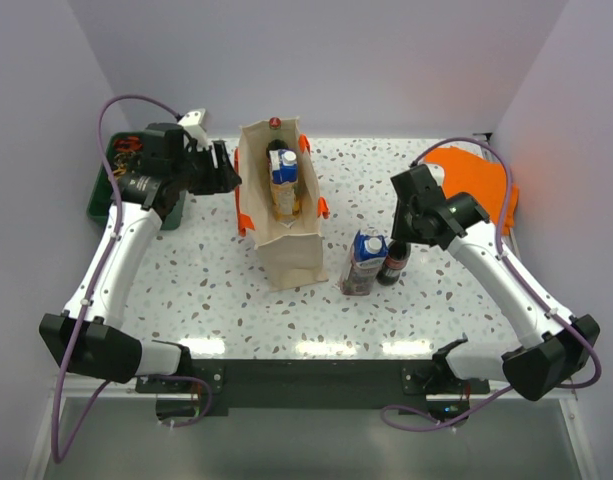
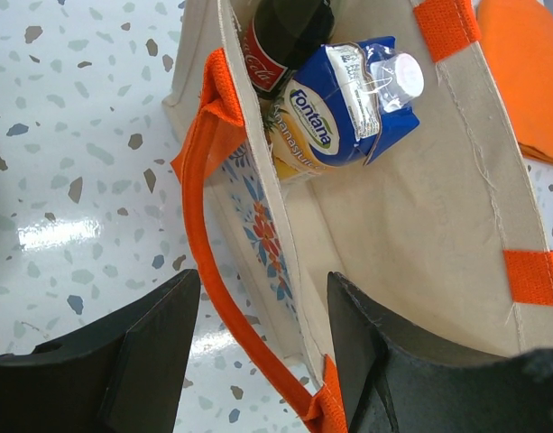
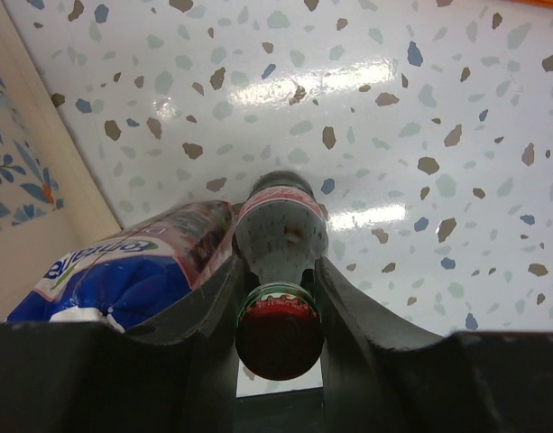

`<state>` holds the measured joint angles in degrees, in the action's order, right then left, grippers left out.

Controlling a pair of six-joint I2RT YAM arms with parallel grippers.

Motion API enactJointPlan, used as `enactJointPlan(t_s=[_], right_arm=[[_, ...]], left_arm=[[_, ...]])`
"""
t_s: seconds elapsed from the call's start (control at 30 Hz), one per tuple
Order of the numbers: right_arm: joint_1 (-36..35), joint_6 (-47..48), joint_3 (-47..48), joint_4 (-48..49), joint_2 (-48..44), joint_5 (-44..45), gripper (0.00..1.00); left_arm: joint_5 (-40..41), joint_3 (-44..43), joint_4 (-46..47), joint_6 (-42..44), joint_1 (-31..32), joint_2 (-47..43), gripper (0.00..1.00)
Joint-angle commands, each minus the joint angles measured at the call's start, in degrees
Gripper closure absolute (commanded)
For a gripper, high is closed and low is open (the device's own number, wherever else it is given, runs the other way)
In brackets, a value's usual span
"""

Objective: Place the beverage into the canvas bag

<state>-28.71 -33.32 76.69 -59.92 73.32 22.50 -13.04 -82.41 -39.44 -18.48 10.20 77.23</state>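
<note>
The beige canvas bag (image 1: 286, 235) with orange handles stands upright mid-table. Inside it are a blue Fontana carton (image 2: 348, 99) and a dark cola bottle (image 2: 281, 36). My left gripper (image 1: 226, 172) is open at the bag's left rim. In the left wrist view the gripper (image 2: 262, 280) straddles the bag wall (image 2: 420, 225) and an orange handle (image 2: 204, 207), one finger inside, one outside. My right gripper (image 1: 402, 238) is shut on the neck of a second cola bottle (image 1: 393, 266), which stands on the table beside another blue carton (image 1: 364, 262). The right wrist view shows the gripper (image 3: 276, 262) round that bottle (image 3: 278, 221).
A green bin (image 1: 104, 195) with small items sits at the far left behind my left arm. A folded orange cloth (image 1: 481, 180) lies at the far right. The carton (image 3: 141, 266) touches the held bottle's left side; the bag's side (image 3: 23, 216) is just beyond.
</note>
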Motion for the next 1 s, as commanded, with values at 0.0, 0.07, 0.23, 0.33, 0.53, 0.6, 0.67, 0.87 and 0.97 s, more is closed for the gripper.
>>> enactJointPlan(t_s=[0.0,0.07,0.23,0.33,0.53,0.6,0.67,0.87,0.97], right_arm=[[0.23,0.1,-0.31,-0.9,-1.16,0.7,1.0],[0.23,0.36,0.22,-0.99,-1.07,0.7,1.0],[0.15,1.85,3.73,-1.25,-0.11,1.4,1.0],[0.15,2.65,6.89,-2.21,0.77,2.1,1.0],[0.32,4.32,11.99,-3.1,2.18,3.07,1.0],[0.32,4.75,13.74,-3.18,2.62,3.25,1.0],[0.32,4.93,14.8,-3.1,2.79,3.69,1.0],[0.32,6.16,19.9,-4.5,3.93,5.27,1.0],[0.23,6.86,22.27,-5.55,4.38,5.8,1.0]], left_arm=[[-0.5,0.5,2.7,-0.59,0.09,-0.94,0.37],[-0.5,0.5,2.79,-0.68,0.17,-0.94,0.37],[-0.5,0.67,2.79,-0.77,0.09,-0.94,0.37],[-0.59,0.67,2.7,-0.77,0.17,-1.12,0.37],[-0.59,0.94,2.79,-0.77,0.17,-1.38,0.37],[-0.58,0.94,2.79,-0.77,0.17,-1.29,0.37],[-0.76,1.02,2.88,-0.77,0.17,-1.38,0.37],[-1.02,1.2,2.97,-0.68,0.17,-1.38,0.37],[-1.29,1.2,2.88,-0.51,0.09,-1.38,0.37]])
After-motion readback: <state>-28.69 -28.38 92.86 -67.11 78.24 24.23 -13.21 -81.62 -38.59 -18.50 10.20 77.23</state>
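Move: The right hand already pinches the cola bottle's neck, with the bottle standing on the table. From it, the canvas bag's middle is about 26 cm left, 10 cm ahead and some 8 cm lower. The milk carton's middle is roughly 7 cm left, 2 cm back and 10 cm lower; inside the bag the juice carton is some 26 cm left, 13 cm ahead and 5 cm lower. From the left hand, the bag's middle is about 10 cm right, 2 cm ahead and 15 cm below. Upward, after a brief hold in place, the right hand rises about 6 cm, still gathering speed at the end and easing slightly forward. Its fingers keep their pinch on the cola bottle's neck, drawing the bottle up off the table and clear beside the milk carton, while the wrist tilts only about five degrees. ##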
